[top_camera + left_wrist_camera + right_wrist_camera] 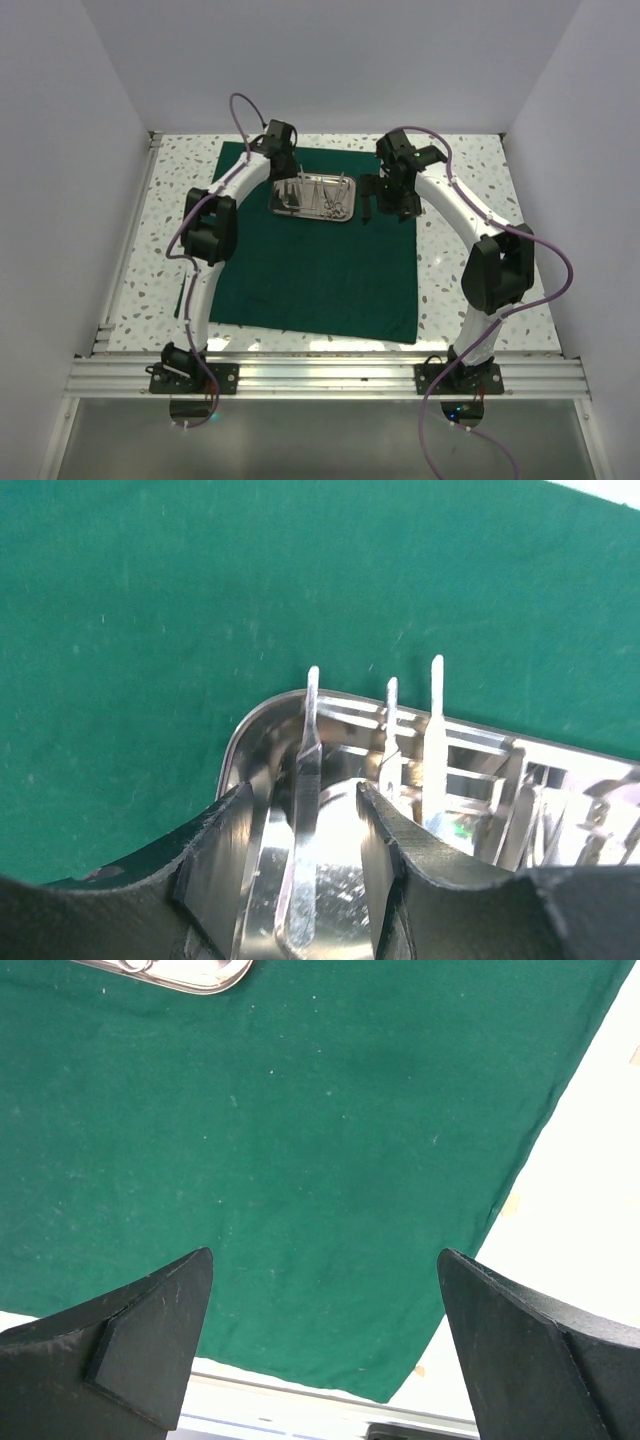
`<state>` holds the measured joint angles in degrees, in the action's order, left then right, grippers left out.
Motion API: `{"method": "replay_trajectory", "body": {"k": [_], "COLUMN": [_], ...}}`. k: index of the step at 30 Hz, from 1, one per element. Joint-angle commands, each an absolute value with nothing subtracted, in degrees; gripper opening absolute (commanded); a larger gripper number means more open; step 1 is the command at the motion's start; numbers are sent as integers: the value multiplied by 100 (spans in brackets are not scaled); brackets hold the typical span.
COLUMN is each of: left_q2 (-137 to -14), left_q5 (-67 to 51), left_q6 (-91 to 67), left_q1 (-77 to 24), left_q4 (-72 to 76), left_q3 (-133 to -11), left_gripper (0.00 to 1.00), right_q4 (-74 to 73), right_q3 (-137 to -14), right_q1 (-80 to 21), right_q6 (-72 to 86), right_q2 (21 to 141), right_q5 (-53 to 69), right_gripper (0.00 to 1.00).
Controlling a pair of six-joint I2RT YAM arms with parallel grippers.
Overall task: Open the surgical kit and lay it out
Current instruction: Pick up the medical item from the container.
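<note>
The surgical kit lies opened out: its dark green cloth [320, 270] is spread flat on the table, and the shiny steel tray [313, 197] sits on its far part. Thin silver instruments [325, 195] lie in the tray. My left gripper [284, 183] hangs over the tray's left end [250, 725]. Its jaws are open, one on each side of a flat silver instrument [305, 810], with a gap on both sides. Two more instrument tips [435, 730] stick up over the rim. My right gripper [325, 1255] is wide open and empty above the cloth [300, 1110], right of the tray [200, 975].
The speckled white tabletop [170, 230] shows round the cloth, with white walls close on three sides. An aluminium rail [330, 375] carrying both arm bases runs along the near edge. The cloth's right edge [545, 1130] lies near the right gripper.
</note>
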<state>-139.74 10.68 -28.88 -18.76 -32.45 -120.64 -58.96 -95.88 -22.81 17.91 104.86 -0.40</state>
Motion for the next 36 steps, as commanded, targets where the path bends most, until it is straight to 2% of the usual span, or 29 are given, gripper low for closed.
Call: {"method": "replay_trajectory", "body": {"k": [1,11,20,33,36], "left_q2": [-14193,-14695,-14827,-15029,-15091], "left_q5": [1283,1468,1441,1599,1635], "left_q6": [-2813,-2716,-2654,-2558,-2531], "left_q1": [-1828,-1881,-1951,-2065,-2057], "left_q4": [-3374,-3709,-3753,-3946,-4025], "left_q3": [-12568,-12893,-12955,-12885,-12867], "left_gripper": [50,48,34,31,19], "right_q4": [-5836,-5766,-5730,-5669,-5660], "right_q3": [-9598,-9563,-9615,-9439,-9422], "right_q1": [-2241,-2162,-2039,-1951,-1942], "right_q6": [1644,1644,1661,1644,1652], "right_q2": [10485,10555,10644,10529,10520], "right_q5": [114,211,352,325,334], "right_gripper": [98,98,98,98,98]}}
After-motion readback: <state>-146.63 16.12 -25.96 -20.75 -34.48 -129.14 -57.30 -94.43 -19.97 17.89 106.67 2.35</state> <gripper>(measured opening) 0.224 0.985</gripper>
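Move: The dark-handled medical item in the tray lies between the left hand's open fingers, about 2 cm below, 1 cm ahead and 1 cm right. To its right and level with it lie the slim silver instrument, some 2 cm away, and the white handle, about 4 cm away. From the right hand the item is roughly 15 cm ahead, 23 cm left and 12 cm below. The left hand sinks and reaches forward about 2 cm each, then shifts right, fingers closing around the dark handle. ##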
